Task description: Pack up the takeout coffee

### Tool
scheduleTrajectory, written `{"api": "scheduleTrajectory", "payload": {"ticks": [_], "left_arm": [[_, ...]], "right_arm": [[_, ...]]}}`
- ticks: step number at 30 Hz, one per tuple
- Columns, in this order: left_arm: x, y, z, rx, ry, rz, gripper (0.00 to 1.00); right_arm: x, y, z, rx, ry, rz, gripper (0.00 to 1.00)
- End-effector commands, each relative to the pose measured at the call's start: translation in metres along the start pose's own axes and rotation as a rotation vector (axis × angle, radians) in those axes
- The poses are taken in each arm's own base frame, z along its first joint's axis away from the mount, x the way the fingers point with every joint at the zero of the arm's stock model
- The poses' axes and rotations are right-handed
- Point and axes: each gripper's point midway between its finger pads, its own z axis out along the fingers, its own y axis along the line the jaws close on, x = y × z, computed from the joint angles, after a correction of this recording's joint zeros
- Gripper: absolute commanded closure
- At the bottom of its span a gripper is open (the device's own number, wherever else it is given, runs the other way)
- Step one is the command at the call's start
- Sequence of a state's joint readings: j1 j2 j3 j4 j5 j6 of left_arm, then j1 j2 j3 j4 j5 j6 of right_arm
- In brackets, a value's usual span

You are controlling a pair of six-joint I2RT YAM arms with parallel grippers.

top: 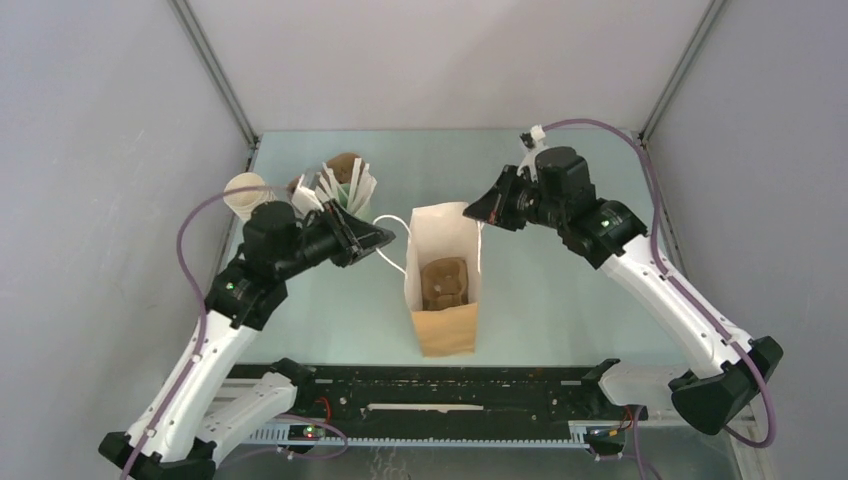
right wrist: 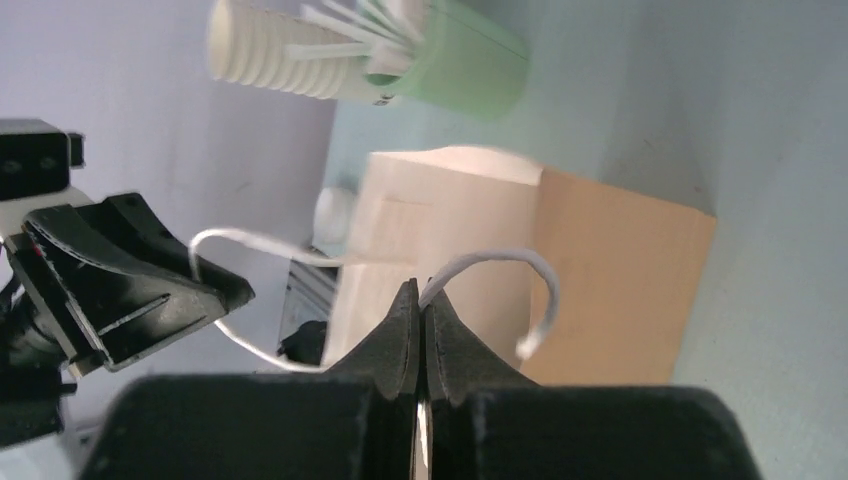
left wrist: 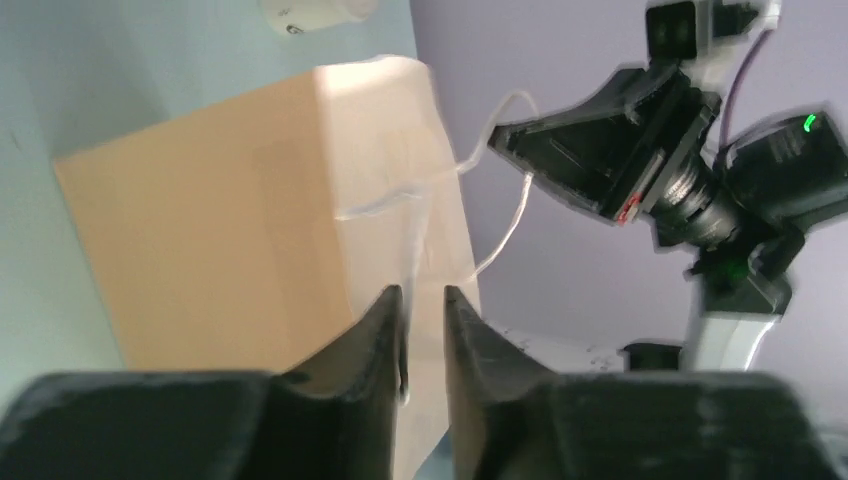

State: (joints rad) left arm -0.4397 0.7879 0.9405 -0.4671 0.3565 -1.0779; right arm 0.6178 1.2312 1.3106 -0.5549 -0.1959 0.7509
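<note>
A paper bag [top: 445, 335] stands open at the table's middle, white inside and tan outside; it also shows in the left wrist view [left wrist: 220, 230] and the right wrist view [right wrist: 620, 280]. A brown shape [top: 445, 283] lies at its bottom. I cannot make out the small cream coffee cup in any view. My right gripper [top: 480, 212] [right wrist: 421, 290] is shut on the bag's white cord handle [right wrist: 500, 258] at the right rim. My left gripper [top: 388, 238] [left wrist: 423, 292] hangs just left of the bag's rim, its jaws a narrow gap apart with the bag's other handle between them. The other handle [top: 390, 262] loops out to my left gripper.
A tall stack of cream cups [top: 245, 195] [right wrist: 270, 55] and a pale green cup of white sticks [top: 340, 190] [right wrist: 470, 65] stand at the back left, with brown items [top: 345, 165] behind them. A black rail [top: 450, 390] runs along the near edge.
</note>
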Motion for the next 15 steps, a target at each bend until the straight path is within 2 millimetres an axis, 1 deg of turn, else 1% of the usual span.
{"api": "scheduleTrajectory", "payload": {"ticks": [1,3,4,5,6,7,8,9,10,11,13,15], "left_arm": [[-0.004,-0.041,-0.041,0.054,0.039,0.328,0.63],[-0.012,-0.030,-0.056,-0.038,0.005,0.434,0.43],[-0.017,-0.025,-0.066,-0.081,-0.026,0.475,0.36],[-0.024,-0.021,-0.075,-0.122,-0.068,0.510,0.30],[-0.030,-0.022,-0.085,-0.144,-0.114,0.537,0.22],[-0.038,-0.024,-0.091,-0.161,-0.159,0.558,0.19],[-0.045,-0.028,-0.097,-0.168,-0.199,0.567,0.17],[-0.052,-0.033,-0.098,-0.171,-0.233,0.570,0.16],[-0.058,-0.037,-0.096,-0.169,-0.255,0.567,0.16],[-0.063,-0.040,-0.092,-0.162,-0.270,0.560,0.16],[-0.070,-0.040,-0.076,-0.174,-0.268,0.530,0.16],[-0.076,-0.041,-0.056,-0.188,-0.241,0.501,0.17]], "right_arm": [[-0.014,0.052,-0.034,-0.182,0.018,-0.118,1.00],[-0.004,0.056,-0.035,-0.220,0.077,-0.158,1.00],[0.001,0.057,-0.035,-0.244,0.106,-0.176,1.00],[0.004,0.059,-0.035,-0.265,0.135,-0.189,1.00],[0.006,0.063,-0.036,-0.287,0.158,-0.207,1.00],[0.009,0.067,-0.037,-0.316,0.187,-0.228,1.00],[0.007,0.075,-0.041,-0.344,0.202,-0.252,1.00],[0.009,0.078,-0.042,-0.362,0.224,-0.276,1.00],[0.010,0.080,-0.042,-0.378,0.243,-0.295,1.00],[0.010,0.081,-0.042,-0.383,0.255,-0.310,1.00],[0.010,0.072,-0.037,-0.346,0.279,-0.302,1.00],[0.012,0.070,-0.036,-0.354,0.310,-0.289,1.00]]}}
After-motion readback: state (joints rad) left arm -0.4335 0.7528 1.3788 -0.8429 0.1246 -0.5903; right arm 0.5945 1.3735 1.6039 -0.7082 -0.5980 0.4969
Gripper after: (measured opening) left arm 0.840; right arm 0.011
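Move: The bag's left handle lies right at the left fingertips, which are already a little apart; the bag's body is about 8 cm to this hand's right, 1 cm back and 17 cm below, while the green straw holder stands some 20 cm ahead, 10 cm left and 24 cm below. The right hand still pinches the right handle; from it the bag's middle lies roughly 4 cm left, 5 cm back and 17 cm below, and the lidded cup 20 cm ahead, 16 cm right and 25 cm below. The bag's left handle comes free as the left fingers open wide; that hand goes about 9 cm up and 7 cm left, away from the bag, with a little pull-back, its tips tilting up. The right hand, shut on its handle, rises about 5 cm, drifts 3 cm back and left, and turns some 25 degrees counter-clockwise, turning the bag. ##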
